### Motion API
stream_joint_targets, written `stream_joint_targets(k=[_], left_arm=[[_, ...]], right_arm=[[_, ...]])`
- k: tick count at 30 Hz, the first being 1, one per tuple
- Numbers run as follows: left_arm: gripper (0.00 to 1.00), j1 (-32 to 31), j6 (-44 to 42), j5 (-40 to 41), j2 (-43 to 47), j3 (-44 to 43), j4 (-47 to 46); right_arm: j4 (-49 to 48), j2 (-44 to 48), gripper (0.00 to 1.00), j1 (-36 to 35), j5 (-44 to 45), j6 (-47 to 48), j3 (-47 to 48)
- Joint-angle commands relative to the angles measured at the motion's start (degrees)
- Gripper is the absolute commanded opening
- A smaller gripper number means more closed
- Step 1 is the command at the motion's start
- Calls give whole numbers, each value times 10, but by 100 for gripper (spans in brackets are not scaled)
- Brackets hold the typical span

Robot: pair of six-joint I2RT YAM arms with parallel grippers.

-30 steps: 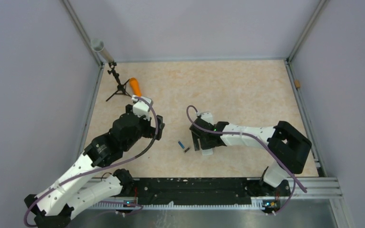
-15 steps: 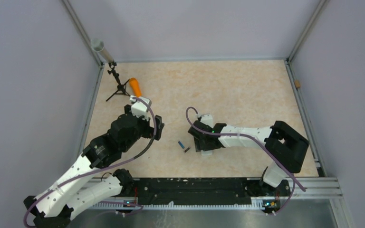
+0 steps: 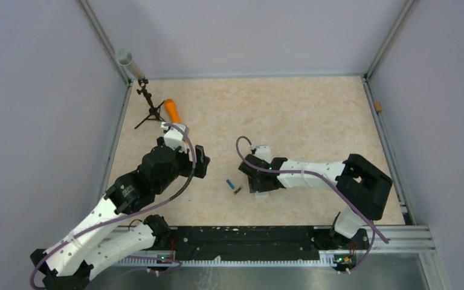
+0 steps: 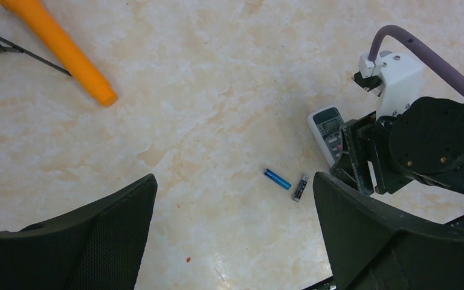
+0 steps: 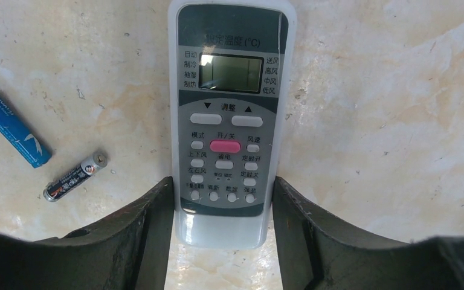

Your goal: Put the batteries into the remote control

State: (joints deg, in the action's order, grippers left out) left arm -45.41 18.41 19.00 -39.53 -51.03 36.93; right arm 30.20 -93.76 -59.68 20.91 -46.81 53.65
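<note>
The remote control (image 5: 229,121) lies face up on the table, screen and buttons showing. My right gripper (image 5: 223,188) straddles its near end, and both fingers press against its white sides. Left of it lie the batteries: a blue one (image 5: 13,138) and a dark one (image 5: 74,176), side by side and apart from the remote. The left wrist view shows the blue battery (image 4: 277,179), the dark battery (image 4: 300,187) and the remote (image 4: 329,127) under the right gripper (image 3: 258,180). My left gripper (image 4: 234,181) hangs wide open above the table, holding nothing.
An orange cylinder (image 3: 172,109) lies at the back left beside a small black tripod (image 3: 150,109). A grey tube (image 3: 128,62) leans in the back left corner. Metal frame rails border the table.
My right gripper's fingers have narrowed until they meet the remote's sides. The left arm has stayed almost in place, its gripper turning slightly.
</note>
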Motion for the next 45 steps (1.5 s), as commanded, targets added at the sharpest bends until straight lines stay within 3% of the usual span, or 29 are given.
stream_joint_targets(k=[1, 13, 25, 34, 45], left_arm=[[99, 2, 65, -1, -7, 14, -8], [99, 32, 112, -95, -63, 41, -75], [99, 233, 224, -433, -67, 146, -280], [99, 282, 322, -581, -85, 206, -438], [99, 297, 450, -647, -97, 261, -629]], right_arm=[[8, 25, 0, -8, 16, 0, -13], [-20, 155, 0, 15, -50, 75, -32], [-89, 270, 0, 136, -299, 160, -59], [-190, 274, 0, 200, -501, 141, -71], [-411, 248, 0, 215, -675, 21, -85]])
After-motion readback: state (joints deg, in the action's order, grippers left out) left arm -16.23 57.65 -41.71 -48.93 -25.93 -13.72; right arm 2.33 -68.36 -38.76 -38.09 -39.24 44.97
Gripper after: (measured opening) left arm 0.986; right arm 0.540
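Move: The right hand already grips the remote control by its near end; the remote's middle lies about 3 cm ahead and 1 cm left. The open left hand, towards which it is taken, is some 20 cm left, 1 cm ahead and 23 cm up. The black battery lies level with the right hand, 8 cm left; the blue one 2 cm ahead, 10 cm left. From the left hand the remote is some 19 cm right, 2 cm ahead and 24 cm below. Right hand, still gripping, lifts the remote about 18 cm, rolling its back towards the open, rightward-moving left hand. ##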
